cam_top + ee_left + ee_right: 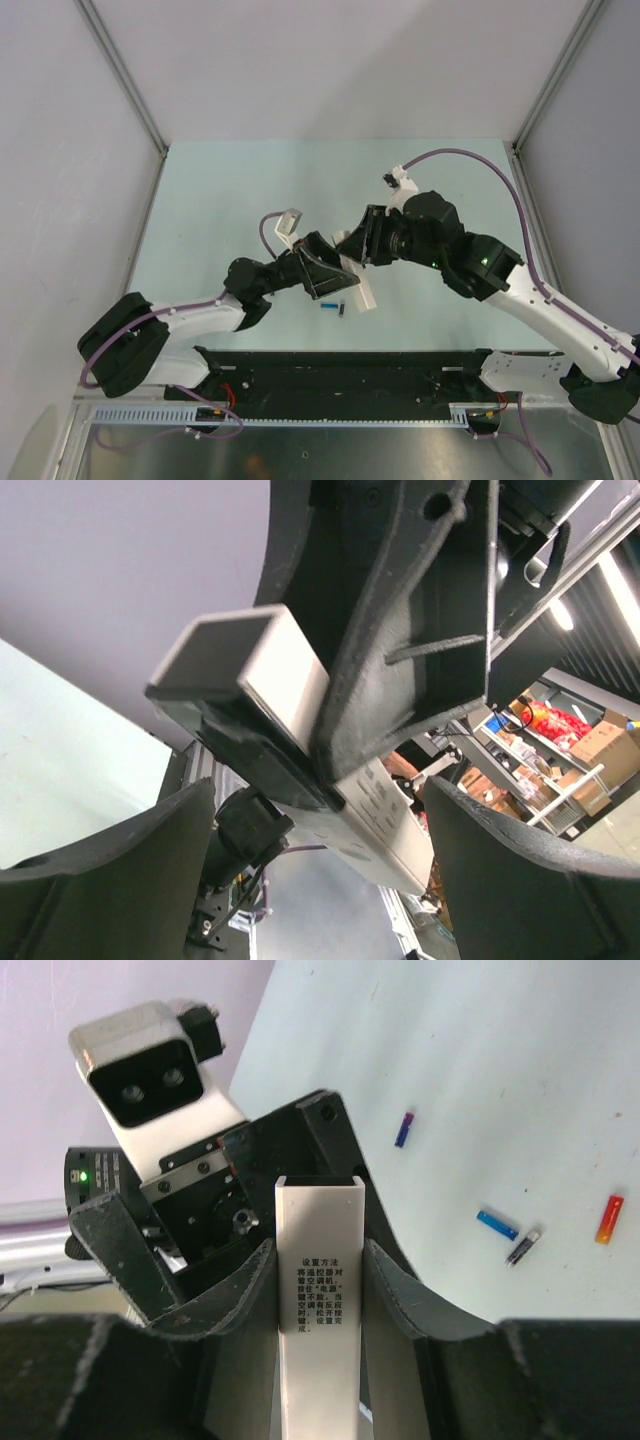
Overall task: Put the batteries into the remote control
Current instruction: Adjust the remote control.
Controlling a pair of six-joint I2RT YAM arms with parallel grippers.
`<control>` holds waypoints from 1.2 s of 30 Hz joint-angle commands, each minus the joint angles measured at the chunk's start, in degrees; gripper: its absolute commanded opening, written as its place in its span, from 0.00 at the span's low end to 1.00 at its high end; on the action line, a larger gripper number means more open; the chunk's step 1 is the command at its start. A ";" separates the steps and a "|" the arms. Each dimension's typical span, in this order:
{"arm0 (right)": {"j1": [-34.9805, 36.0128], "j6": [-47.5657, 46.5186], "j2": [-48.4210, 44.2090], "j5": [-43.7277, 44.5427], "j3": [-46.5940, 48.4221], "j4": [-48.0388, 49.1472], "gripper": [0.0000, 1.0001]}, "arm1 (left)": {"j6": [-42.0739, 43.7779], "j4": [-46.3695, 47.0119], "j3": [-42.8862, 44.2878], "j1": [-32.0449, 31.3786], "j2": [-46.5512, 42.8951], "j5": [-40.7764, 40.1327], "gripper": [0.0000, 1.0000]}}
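The remote control [318,1300], a slim white bar with black printed text, sticks out lengthwise between the fingers of my right gripper [318,1250], which is shut on it. From above, the remote control [361,291] hangs over the table's middle where both grippers meet. My left gripper [338,277] faces it from the left. In the left wrist view the left gripper [315,805] stands open, a finger [110,880] on each side of the remote control [288,680], with gaps showing. Several batteries lie on the table: blue [497,1224], black [524,1246], red [609,1219], another blue [404,1129].
Two of the batteries [333,307] lie just below the grippers, toward the near edge. A black rail [340,372] runs along the near edge between the arm bases. Grey walls with metal posts [125,80] close in the pale green table [220,200].
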 commanded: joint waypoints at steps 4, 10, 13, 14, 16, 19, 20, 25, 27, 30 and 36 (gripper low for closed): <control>-4.72 -1.72 -2.07 -1.96 7.83 0.11 0.00 | -4.52 20.54 5.35 3.95 -1.48 3.10 0.92; -8.93 -5.68 -0.40 -1.95 18.98 -6.31 0.00 | -9.79 20.54 13.17 5.72 1.76 3.37 0.94; -9.90 -6.39 1.53 -0.64 23.04 -9.91 0.00 | -14.26 20.54 16.34 5.37 4.66 0.30 0.91; -10.17 -6.30 1.88 -0.02 23.84 -11.49 0.00 | -14.89 20.54 17.21 5.19 5.02 -0.23 0.91; -10.26 -6.65 3.11 3.13 25.07 -13.51 0.00 | -13.85 20.54 17.84 4.67 5.55 -0.59 0.89; -9.82 -7.71 3.82 7.45 26.13 -16.42 0.00 | -13.32 20.54 17.66 4.14 5.63 0.11 0.89; -9.82 -7.62 3.73 7.89 25.35 -16.34 0.00 | -13.40 20.54 17.75 4.14 5.81 0.81 0.89; -9.90 -4.99 1.28 -0.52 19.64 -9.67 0.00 | -14.20 20.54 17.40 3.96 6.43 4.41 0.93; -9.91 -3.49 0.22 -4.48 16.31 -5.36 0.00 | -13.32 20.54 16.96 3.87 5.55 4.86 0.94; -10.08 -2.70 -1.27 -7.74 13.92 -1.84 0.00 | -11.31 20.54 15.29 3.70 3.80 5.39 0.93; -11.13 0.02 -4.96 -14.59 5.58 8.08 0.00 | -9.27 20.54 10.55 3.78 0.80 5.48 0.92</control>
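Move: The remote control, already pinched in the right fingers, has its middle about 5 cm back from the right hand point, level sideways and about 1 cm lower. On the table some 30 cm below that hand lie the red battery, 5 cm ahead and 3 cm to its right, and the silver battery, 2 cm back and 2 cm to its left. From the open left hand the remote's middle is roughly 4 cm right, 1 cm back and 1 cm higher; the blue battery is about 3 cm ahead, 2 cm left and 30 cm below. Keeping its pinch on the remote control, the right hand swings up about 13 cm, drawing right and slightly forward with its fingers tipping up, then sinks and eases back left, ending some 6 cm higher and 4 cm to the right. The left hand, fingers still wide open, rises alongside by about 7 cm, reaching forward and then partly back. ##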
